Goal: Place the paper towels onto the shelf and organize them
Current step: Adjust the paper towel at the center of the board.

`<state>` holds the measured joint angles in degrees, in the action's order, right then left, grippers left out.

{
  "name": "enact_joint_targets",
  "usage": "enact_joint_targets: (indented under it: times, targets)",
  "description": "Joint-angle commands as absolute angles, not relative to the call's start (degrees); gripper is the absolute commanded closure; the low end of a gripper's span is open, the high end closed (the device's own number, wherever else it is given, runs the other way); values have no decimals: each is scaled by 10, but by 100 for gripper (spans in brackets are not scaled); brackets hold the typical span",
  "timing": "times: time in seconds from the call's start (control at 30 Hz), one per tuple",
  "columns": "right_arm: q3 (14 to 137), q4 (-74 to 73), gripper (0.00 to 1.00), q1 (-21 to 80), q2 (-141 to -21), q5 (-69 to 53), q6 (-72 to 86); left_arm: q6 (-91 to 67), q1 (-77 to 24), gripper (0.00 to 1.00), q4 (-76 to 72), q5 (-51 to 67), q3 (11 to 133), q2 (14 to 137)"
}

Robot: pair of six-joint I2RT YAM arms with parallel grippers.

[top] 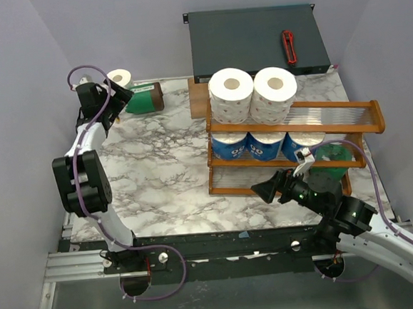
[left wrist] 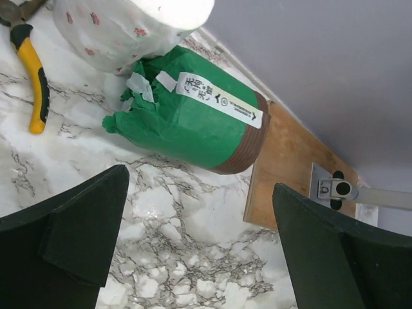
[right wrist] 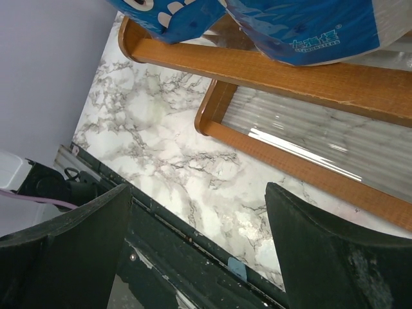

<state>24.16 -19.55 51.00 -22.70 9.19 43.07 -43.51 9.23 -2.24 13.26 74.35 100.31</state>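
The shelf [top: 364,106] stands on the right of the marble table. Two bare white paper towels [top: 231,92] stand on its top tier, and blue-wrapped rolls [top: 266,146] fill the middle tier. A green-wrapped one [top: 337,155] shows at the shelf's right end. At the far left a green-wrapped roll [left wrist: 187,119] lies on its side beside an upright white roll [left wrist: 122,29]. My left gripper [left wrist: 199,244] hovers open just short of the green roll, holding nothing. My right gripper [right wrist: 199,251] is open and empty over the table's near edge, in front of the shelf's lowest tier [right wrist: 290,138].
Yellow-handled pliers [left wrist: 33,80] lie in front of the white roll. A thin wooden board [left wrist: 290,174] lies right of the green roll, against the back wall. A dark grey metal box [top: 255,43] with a red tool [top: 289,46] on it stands behind the shelf.
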Motion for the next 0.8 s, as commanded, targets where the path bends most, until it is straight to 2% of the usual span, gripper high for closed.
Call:
enact_joint_targets:
  times: [0.0,0.13,0.63,0.77]
  targets:
    - [234,-199,12,511,-224,94,433,-445,111,2,-79,248,811,1089]
    - [228,-191,12,511,-215,94,429,-446,112,1,-52,263,875,1147]
    - [225,-190,11,511,-216,118,428,-466,103,1,-21,218,955,1234]
    - [226,-189,11,511,-217,118,427,-457,89,1,31,214,1005,1262]
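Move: Roughly 11 cm ahead of the open left hand, 3 cm to its right and 12 cm below lies the green-wrapped paper towel pack. The white roll stands beside its crumpled end, about 13 cm ahead of the hand and 6 cm to its left, at a similar depth below. Pliers lie on the table some 6 cm ahead and 11 cm left. From the right hand the green pack is about 45 cm ahead and 36 cm left, some 10 cm lower. Reaching forward about 8 cm and sinking some 4 cm in all, the left hand closes in on the green pack with its fingers staying wide open. It dips, rises about a centimetre midway while still going forward, then sinks again, slowing down; the wrist turns slightly clockwise and its left side drops a little. No contact can be seen yet. ##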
